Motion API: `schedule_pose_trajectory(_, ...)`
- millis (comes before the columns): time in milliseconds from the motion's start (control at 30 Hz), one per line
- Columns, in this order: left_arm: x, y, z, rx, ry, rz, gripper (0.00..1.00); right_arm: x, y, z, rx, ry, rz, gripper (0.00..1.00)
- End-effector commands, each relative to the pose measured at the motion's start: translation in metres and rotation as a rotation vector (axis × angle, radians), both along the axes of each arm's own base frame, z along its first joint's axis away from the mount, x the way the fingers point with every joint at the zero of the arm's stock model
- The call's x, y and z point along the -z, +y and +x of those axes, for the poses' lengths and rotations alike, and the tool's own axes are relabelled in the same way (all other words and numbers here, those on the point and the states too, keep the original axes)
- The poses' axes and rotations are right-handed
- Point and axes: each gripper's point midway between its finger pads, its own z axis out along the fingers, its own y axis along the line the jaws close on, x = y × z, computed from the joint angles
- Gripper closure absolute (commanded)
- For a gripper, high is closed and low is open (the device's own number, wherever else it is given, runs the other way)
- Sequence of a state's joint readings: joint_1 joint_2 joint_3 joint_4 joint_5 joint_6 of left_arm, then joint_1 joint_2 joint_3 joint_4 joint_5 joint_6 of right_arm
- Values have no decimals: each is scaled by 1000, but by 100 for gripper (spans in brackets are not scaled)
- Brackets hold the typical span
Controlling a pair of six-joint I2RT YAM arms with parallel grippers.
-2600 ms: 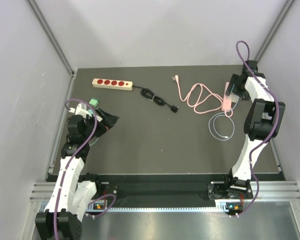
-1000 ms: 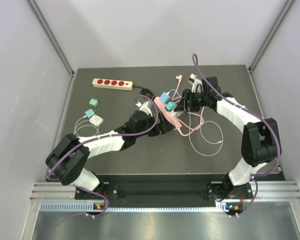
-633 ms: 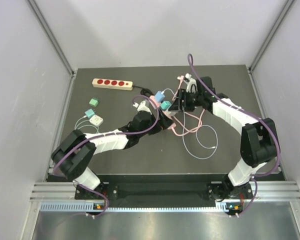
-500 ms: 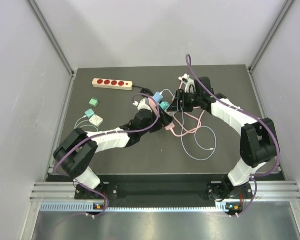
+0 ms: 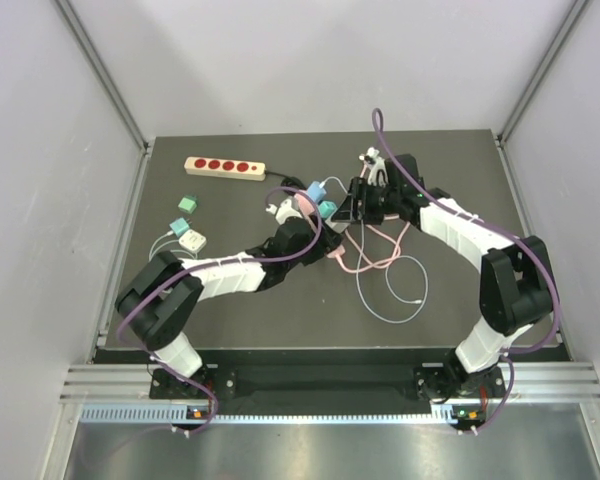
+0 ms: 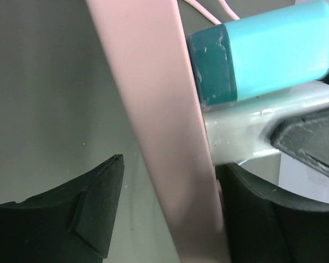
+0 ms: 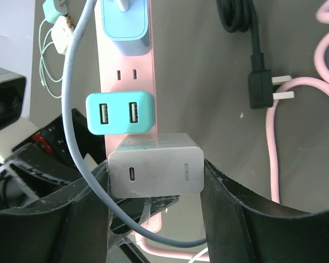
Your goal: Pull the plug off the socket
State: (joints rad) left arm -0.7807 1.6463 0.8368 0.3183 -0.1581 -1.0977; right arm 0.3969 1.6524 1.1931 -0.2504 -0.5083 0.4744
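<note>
The pink power strip (image 7: 129, 74) is held up above mid-table, with a white charger plug (image 7: 156, 172), a teal plug (image 7: 120, 112) and a blue plug (image 7: 126, 24) in its sockets. My right gripper (image 7: 155, 181) is shut on the white charger, one finger on each side. My left gripper (image 6: 172, 164) straddles the strip's (image 6: 159, 109) end: the right finger touches it, and a gap remains at the left finger. In the top view the two grippers meet at the strip (image 5: 325, 240), left gripper (image 5: 315, 235) and right gripper (image 5: 355, 205).
A beige strip with red sockets (image 5: 225, 167) lies at the back left. A green charger (image 5: 187, 203) and a white charger (image 5: 191, 240) sit at the left. A loose black plug (image 7: 260, 90), the pink cable (image 5: 375, 255) and a white cable loop (image 5: 390, 290) lie by the strip.
The right arm has brought the pink strip from the right side to the middle. The left arm swung in from the far left, and its jaws have narrowed around the strip.
</note>
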Motion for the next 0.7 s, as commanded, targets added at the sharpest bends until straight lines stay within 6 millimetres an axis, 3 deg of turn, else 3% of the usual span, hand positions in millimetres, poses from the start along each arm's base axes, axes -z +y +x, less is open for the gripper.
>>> schedule_pose_trajectory(0, -8, -8, 7, -1, -18, -10, 28, -46, 29, 5, -52, -117, 118, 100)
schedule_pose_trajectory(133, -3, -12, 5, 22, -7, -9, 41, -44, 29, 3, -55, -119, 115, 100)
schedule_pose_trajectory(167, -1, -12, 4, 25, -7, -9, 54, -45, 29, 3, -57, -122, 115, 100)
schedule_pose_trajectory(233, 2, -9, 3, 28, -6, 3, 68, -45, 29, 3, -65, -132, 109, 100)
schedule_pose_trajectory(267, 0, -9, 2, 30, -11, 5, 84, -47, 29, 3, -66, -139, 110, 100)
schedule_pose_trajectory(333, 5, -4, 0, 27, -8, 31, 100, -45, 27, 2, -73, -142, 104, 100)
schedule_pose_trajectory(500, 8, 13, -3, 32, -51, 112, 100, -50, 32, -9, -160, -174, 126, 97)
schedule_pose_trajectory(600, 10, 22, -8, 61, -93, 170, 100, -58, 37, -20, -258, -221, 154, 73)
schedule_pose_trajectory(633, 7, 23, -8, 68, -113, 176, 100, -59, 37, -23, -278, -226, 157, 51)
schedule_pose_trajectory(667, 2, 25, -10, 76, -133, 176, 100, -63, 36, -25, -305, -255, 152, 41)
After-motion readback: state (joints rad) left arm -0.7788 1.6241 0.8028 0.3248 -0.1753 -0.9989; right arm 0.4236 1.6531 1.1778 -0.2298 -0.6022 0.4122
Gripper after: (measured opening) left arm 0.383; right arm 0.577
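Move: The left hand stands open astride the cord end of the pink strip, whose middle is about 4 cm ahead, 2 cm to its left and a little higher; the white plug is some 4 cm ahead and 3 cm right, the teal plug about 6 cm straight ahead. The right hand already grips the white plug. From the right hand, the strip's middle is about 1 cm back, 5 cm left and 3 cm below, the teal plug 2 cm ahead and 4 cm left. The left hand sinks barely 1 cm as its open fingers close from both sides onto the body of the pink strip near its cord end, pinching it squarely, then eases about 1 cm to its left. The right hand keeps its pinch on the white plug throughout and carries it some 2.5 cm back and to the left, towards the left hand, turning a little counter-clockwise, mostly near the end. ##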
